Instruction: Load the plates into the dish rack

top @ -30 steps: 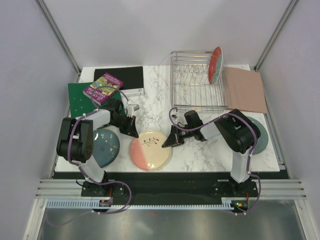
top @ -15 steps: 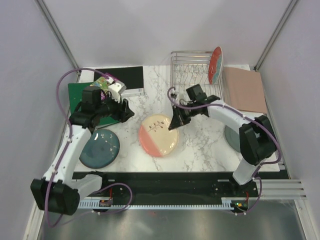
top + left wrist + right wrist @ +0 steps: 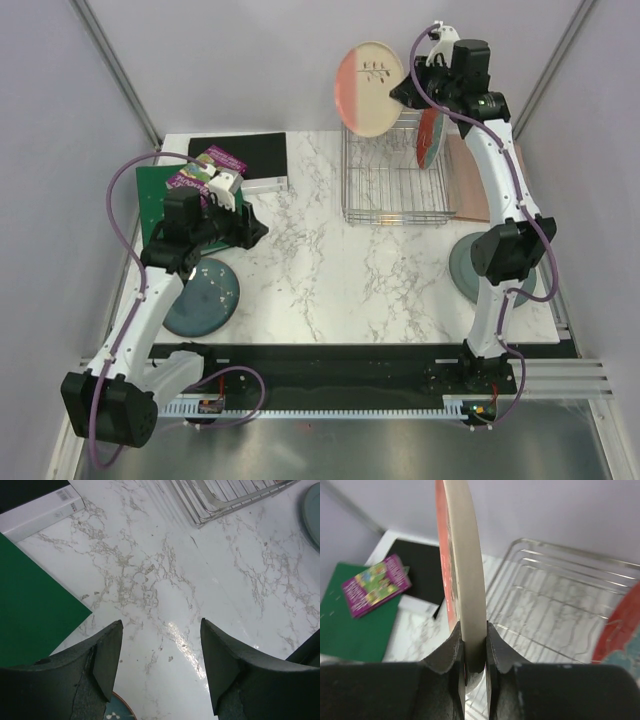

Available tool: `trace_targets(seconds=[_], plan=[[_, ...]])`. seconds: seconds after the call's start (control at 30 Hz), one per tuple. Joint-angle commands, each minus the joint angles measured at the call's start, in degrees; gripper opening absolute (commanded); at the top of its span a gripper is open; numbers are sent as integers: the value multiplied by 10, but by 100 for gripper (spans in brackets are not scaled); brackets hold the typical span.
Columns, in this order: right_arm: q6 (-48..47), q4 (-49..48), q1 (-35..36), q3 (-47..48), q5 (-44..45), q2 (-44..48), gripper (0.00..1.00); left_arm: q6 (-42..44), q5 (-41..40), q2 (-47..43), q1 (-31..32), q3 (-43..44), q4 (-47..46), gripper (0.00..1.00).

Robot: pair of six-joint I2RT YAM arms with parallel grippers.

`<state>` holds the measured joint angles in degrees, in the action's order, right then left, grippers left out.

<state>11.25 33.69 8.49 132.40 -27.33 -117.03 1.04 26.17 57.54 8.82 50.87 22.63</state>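
My right gripper [image 3: 405, 92] [image 3: 474, 635] is shut on the rim of the cream-and-pink plate [image 3: 368, 88] [image 3: 465, 555], held on edge high above the dish rack [image 3: 395, 172] [image 3: 560, 595]. A red plate [image 3: 431, 132] [image 3: 620, 625] stands upright at the rack's right end. The speckled teal-blue plate [image 3: 200, 297] [image 3: 117, 712] lies flat at the near left. My left gripper [image 3: 250, 228] [image 3: 161, 630] hangs open over bare marble just beyond it, nothing between its fingers. The grey-green plate [image 3: 466, 268] [image 3: 312, 505] lies at the near right, partly hidden by my right arm.
A green binder [image 3: 157, 195] [image 3: 30, 605] with a purple book [image 3: 205, 172] [image 3: 375, 585] on it lies at the far left. Behind it sit a black pad [image 3: 240, 152] and a white box [image 3: 265, 185]. A pinkish mat [image 3: 492, 180] lies right of the rack.
My right arm lifted the cream-and-pink plate off the table and swung it up above the rack. My left gripper opened and its arm moved away from the teal-blue plate.
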Motion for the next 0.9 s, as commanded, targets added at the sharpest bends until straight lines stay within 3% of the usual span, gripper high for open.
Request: trace_targets(seconds=[0.0, 0.1, 0.13, 0.27, 0.5, 0.87], plan=[[31, -95, 15, 17, 204, 6, 0, -41, 19, 6, 0, -2, -44, 70], [2, -163, 28, -15, 341, 24, 0, -41, 18, 7, 0, -8, -50, 70], [-10, -171, 36, -14, 441, 22, 0, -40, 17, 8, 0, -8, -50, 70], [-50, -192, 62, -10, 578, 15, 0, -39, 17, 11, 0, -16, -50, 70], [-108, -181, 67, -29, 642, 3, 0, -44, 26, 16, 0, -24, -58, 70], [-131, -118, 66, -38, 645, -35, 0, -39, 23, 26, 0, -21, -58, 69]])
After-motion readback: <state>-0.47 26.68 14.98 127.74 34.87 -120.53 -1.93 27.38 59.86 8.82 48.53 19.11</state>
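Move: The right hand already holds the pink-and-cream plate high over the back of the dish rack. The slots it goes for, at the rack's right end by the red plate, lie about level fore and aft, some 8 cm to its right and 23 cm below. The red plate stands about 10 cm to the right, 22 cm below; the brown board's middle is about 7 cm back, 20 cm right and 35 cm down. From the left hand those slots are about 24 cm ahead, 41 cm right and 9 cm below. Still pinching the pink-and-cream plate by its edge, the right hand carries it about 12 cm to the right over the rack, towards the red plate's end, going some 4 cm forward early on. The wrist swings clockwise by nearly 50 degrees and rolls its left side down about 30, bringing the fingers from forward-left round to forward and slightly right; at the last the hand begins to sink, about 4 cm lower in all. ##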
